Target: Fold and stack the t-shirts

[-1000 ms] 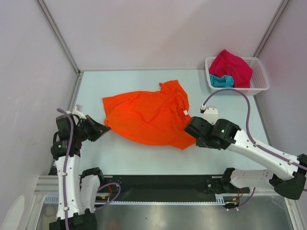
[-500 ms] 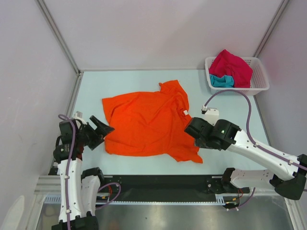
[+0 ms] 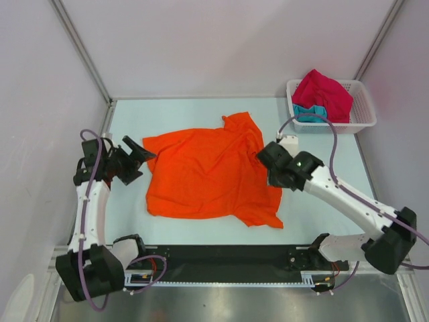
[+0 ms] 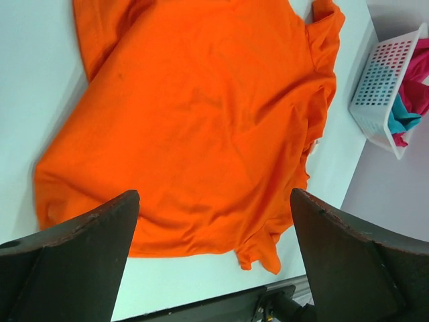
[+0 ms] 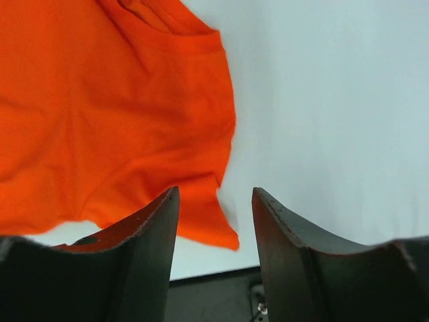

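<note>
The bright orange t-shirt (image 3: 208, 178) lies spread out and a little wrinkled on the pale table, its collar toward the far right. My left gripper (image 3: 142, 153) hovers open at the shirt's left end, with nothing between its fingers; its wrist view looks down on the orange t-shirt (image 4: 201, 121) past the left gripper (image 4: 214, 194). My right gripper (image 3: 263, 157) stands open over the shirt's right edge. In its wrist view the right gripper (image 5: 216, 191) frames the near sleeve of the orange t-shirt (image 5: 100, 114). A crimson-pink t-shirt (image 3: 325, 90) and a teal one (image 3: 308, 113) sit bunched in the basket.
A white lattice basket (image 3: 365, 111) stands at the table's far right corner and shows in the left wrist view as the basket (image 4: 382, 80). A black rail (image 3: 228, 258) runs along the near edge. Walls close in the left, back and right sides.
Both grippers opened and let go of the orange t-shirt, whose near edge dropped flat toward the front. The left gripper drew back up to the hem's far corner; the right moved farther along the right edge.
</note>
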`<state>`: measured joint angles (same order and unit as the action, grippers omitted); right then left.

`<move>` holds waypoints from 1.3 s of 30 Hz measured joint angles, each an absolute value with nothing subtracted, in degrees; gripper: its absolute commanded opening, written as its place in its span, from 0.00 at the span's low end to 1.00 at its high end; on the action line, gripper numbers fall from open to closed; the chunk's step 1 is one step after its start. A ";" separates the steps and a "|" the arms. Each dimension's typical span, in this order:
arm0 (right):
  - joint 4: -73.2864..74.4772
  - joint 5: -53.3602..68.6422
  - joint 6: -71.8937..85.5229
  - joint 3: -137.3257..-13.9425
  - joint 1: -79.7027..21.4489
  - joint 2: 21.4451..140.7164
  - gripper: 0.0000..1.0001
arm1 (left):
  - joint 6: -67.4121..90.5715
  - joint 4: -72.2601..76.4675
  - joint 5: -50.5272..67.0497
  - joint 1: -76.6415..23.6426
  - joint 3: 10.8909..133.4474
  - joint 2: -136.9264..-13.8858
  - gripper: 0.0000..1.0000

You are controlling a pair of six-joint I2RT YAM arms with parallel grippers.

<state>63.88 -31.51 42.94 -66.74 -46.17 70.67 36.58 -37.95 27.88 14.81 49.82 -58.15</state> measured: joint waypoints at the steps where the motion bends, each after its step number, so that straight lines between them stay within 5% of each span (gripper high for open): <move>1: 61.32 -30.61 40.91 -66.76 -44.07 72.16 0.54 | 36.56 -37.30 28.03 14.81 50.43 -59.53 1.00; 11: 36.42 -7.42 24.03 -90.02 -22.48 100.92 0.53 | 33.34 -34.09 33.23 14.81 56.07 -64.40 1.00; 21: 21.32 17.12 30.89 -105.47 -11.16 124.70 0.53 | 30.96 -36.51 34.79 14.81 52.34 -53.45 0.99; 31: 22.92 22.65 32.29 -126.87 -11.07 140.68 0.52 | 32.75 -34.81 35.18 14.81 48.73 -44.71 0.99; 39: 23.55 22.48 31.88 -131.07 -10.48 145.32 0.51 | 33.47 -35.03 35.18 14.81 46.57 -42.70 0.99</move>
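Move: The orange t-shirt's far corner lies about 39 cm ahead of the right hand, 10 cm to its left and 15 cm below. From this hand, the shirt's near right corner is some 9 cm back and straight in line, and the basket about 38 cm ahead, 24 cm right. The far corner lies about 33 cm ahead of the left hand, 37 cm to its right. Open right hand sweeps some 40 cm forward towards the t-shirt's far corner, rolling left-side-up, while the left rises. ##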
